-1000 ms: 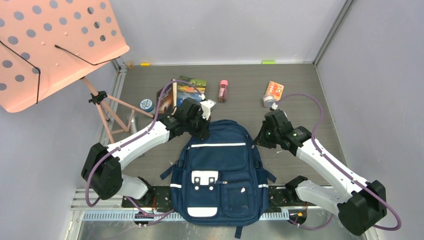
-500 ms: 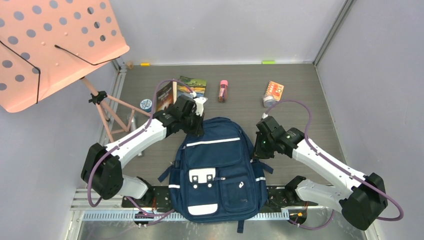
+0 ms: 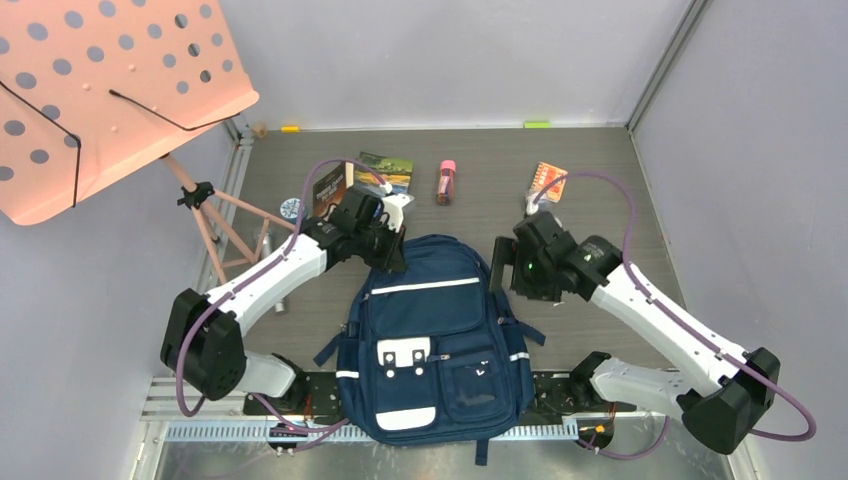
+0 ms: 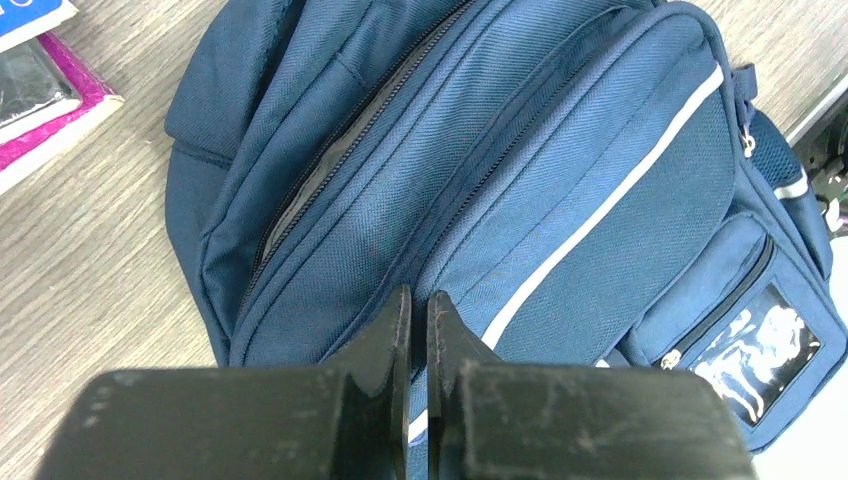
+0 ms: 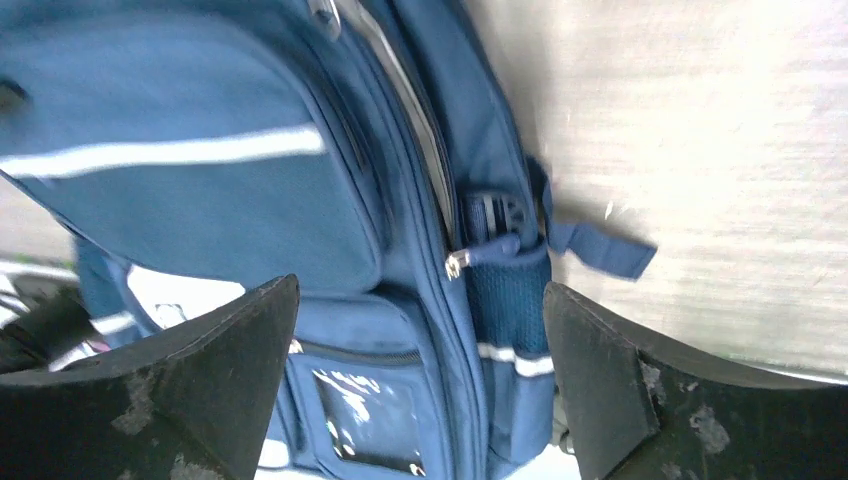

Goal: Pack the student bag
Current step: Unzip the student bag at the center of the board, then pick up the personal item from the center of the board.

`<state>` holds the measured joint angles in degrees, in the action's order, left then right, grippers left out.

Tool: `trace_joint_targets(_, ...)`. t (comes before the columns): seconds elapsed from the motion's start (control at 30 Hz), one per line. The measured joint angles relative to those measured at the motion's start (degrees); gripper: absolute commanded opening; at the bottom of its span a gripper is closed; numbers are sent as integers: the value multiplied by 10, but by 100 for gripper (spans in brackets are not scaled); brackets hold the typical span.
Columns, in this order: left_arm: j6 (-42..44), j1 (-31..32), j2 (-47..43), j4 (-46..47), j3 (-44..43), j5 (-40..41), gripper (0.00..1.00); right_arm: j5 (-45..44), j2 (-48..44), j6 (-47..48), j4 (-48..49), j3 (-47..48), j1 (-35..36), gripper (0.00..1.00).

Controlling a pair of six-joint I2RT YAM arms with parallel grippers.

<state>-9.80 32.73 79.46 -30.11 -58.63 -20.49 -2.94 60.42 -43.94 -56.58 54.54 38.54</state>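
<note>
The student bag (image 3: 430, 330) is a navy backpack with white stripes, lying flat between the arms with its top toward the back. My left gripper (image 3: 388, 252) is at the bag's top left. In the left wrist view its fingers (image 4: 419, 300) are pressed almost together on a fold of the bag (image 4: 560, 200), beside the part-open main zip. My right gripper (image 3: 498, 266) is open over the bag's right edge. In the right wrist view it (image 5: 420, 288) straddles the side mesh pocket and zip pull of the bag (image 5: 200, 200) without touching them.
Behind the bag lie two books (image 3: 335, 190) (image 3: 386, 170), a pink bottle (image 3: 446, 182), an orange packet (image 3: 548, 180) and a tape roll (image 3: 292, 208). A pink music stand (image 3: 100, 90) stands at the far left. A book corner shows in the left wrist view (image 4: 40, 100).
The bag has slid and turned to the left along with my left gripper. My right gripper has swung from beside the bag to over its right edge.
</note>
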Motion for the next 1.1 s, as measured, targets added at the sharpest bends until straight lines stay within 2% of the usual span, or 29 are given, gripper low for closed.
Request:
trace_joint_targets(0.23,31,0,-42,-23,-1,1,0,-30,90,69,8,147,-108,100)
trace_joint_targets(0.5,43,1,-51,-38,-1,12,0,-65,294,186,51,252,-235,100)
trace_joint_targets(0.8,45,1,-45,-45,-4,12,0,-64,499,355,70,393,-304,99)
trace_joint_targets(1.1,45,1,-45,-45,-4,12,0,-38,639,447,47,539,-324,95)
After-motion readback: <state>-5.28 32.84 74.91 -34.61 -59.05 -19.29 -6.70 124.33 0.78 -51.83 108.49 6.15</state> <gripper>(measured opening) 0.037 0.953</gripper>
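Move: The clip jar lies about 32 cm ahead of the right hand, 12 cm to its right and 11 cm lower. The orange notepad is some 8 cm beyond the jar and 4 cm farther right. The pink-capped bottle stands about 37 cm ahead and 14 cm to the hand's left. The student bag's middle is some 9 cm back and 20 cm left. From the left hand the jar is about 24 cm ahead and 42 cm to the right. The left hand's shut fingers keep their pinch on the bag's upper left seam, rising and easing left only a centimetre or two. The right hand, already open and clear of the bag's right edge, swings about 30 cm forward and 13 cm right to the clip jar, first climbing 5 cm, then sinking some 11 cm, its wrist rolling about 25 degrees with the left side dropping and its fingers staying wide. ##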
